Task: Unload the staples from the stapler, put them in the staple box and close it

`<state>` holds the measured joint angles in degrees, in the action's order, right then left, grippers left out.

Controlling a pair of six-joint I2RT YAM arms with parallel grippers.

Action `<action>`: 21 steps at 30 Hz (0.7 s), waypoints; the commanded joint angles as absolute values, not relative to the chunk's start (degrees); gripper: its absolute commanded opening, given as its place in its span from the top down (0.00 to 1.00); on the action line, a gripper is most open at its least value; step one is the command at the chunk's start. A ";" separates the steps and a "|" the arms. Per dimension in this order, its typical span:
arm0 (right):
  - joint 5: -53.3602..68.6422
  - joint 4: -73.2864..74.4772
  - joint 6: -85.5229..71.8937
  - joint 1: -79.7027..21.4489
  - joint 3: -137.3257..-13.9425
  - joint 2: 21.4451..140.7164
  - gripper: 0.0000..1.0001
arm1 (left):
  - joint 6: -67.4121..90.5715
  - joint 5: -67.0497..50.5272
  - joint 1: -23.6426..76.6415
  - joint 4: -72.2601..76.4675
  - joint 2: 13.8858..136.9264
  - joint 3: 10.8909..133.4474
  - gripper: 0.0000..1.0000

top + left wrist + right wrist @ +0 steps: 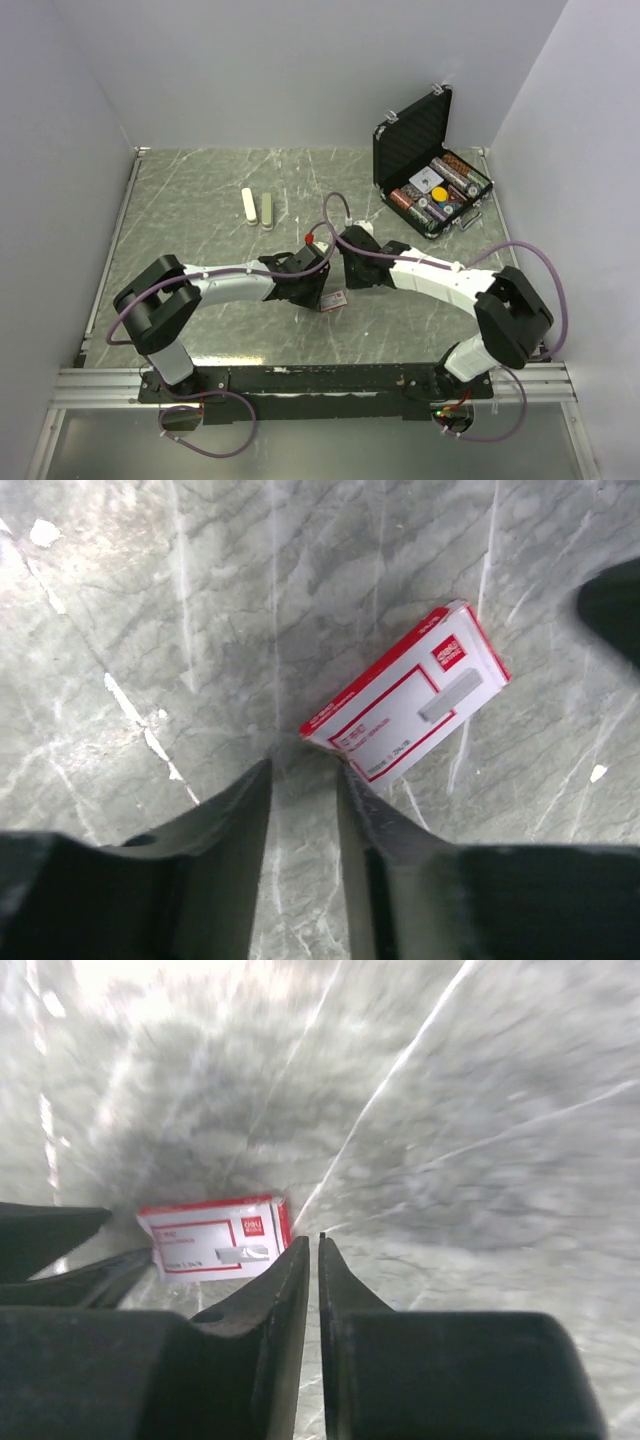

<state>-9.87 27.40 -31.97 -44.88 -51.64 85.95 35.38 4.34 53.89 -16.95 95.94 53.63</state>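
Note:
The stapler [258,207] lies as a white bar and an olive bar side by side at the back left, far from both grippers. A red-and-white flat staple box [410,695] lies on the table at the centre [334,300]. My left gripper [304,765] is open and empty, its tips just at the box's near corner. My right gripper [314,1238] is nearly closed just right of the box [215,1235]. Its tips are empty. No staples show.
An open black case [420,160] with small items stands at the back right. The two wrists meet over the table's middle, with the left gripper [315,285] and the right gripper [345,272] close together. White walls enclose the table on three sides.

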 commanded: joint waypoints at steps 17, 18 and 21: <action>-21.27 26.63 -25.85 -39.46 -57.74 68.82 0.23 | 33.05 22.49 54.14 -28.30 81.04 59.67 0.22; -21.27 26.80 -25.40 -39.20 -58.35 68.30 0.20 | 32.52 23.37 54.14 -28.47 80.08 60.37 0.19; -21.27 27.16 -24.09 -39.02 -60.38 67.41 0.16 | 30.94 25.66 54.14 -29.18 77.88 62.31 0.12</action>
<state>-19.49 28.47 -27.00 -39.57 -56.03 69.52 33.63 19.97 53.89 -27.53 81.65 58.48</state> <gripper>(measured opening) 0.824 0.846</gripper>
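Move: The small staple box lies flat just beside the left hand: about 3 cm to its right, 1 cm ahead and a couple of centimetres below. From the right hand the box is roughly 4 cm to the left, 2 cm back and 4 cm below. Well beyond the box, the green stapler lies some 26 cm ahead of the left hand and 13 cm to its left, with the white stapler 4 cm further left and 1 cm farther out. Upward and apart, both empty hands back off from the staple box. The left first slips sideways to the left off the box's near corner, then climbs some 10 cm, easing forward as well; the right lifts about 12 cm straight away while drifting forward and right. Both grippers spread nearly wide, and the fingers tip outward to the front by 15 to 20 degrees. ##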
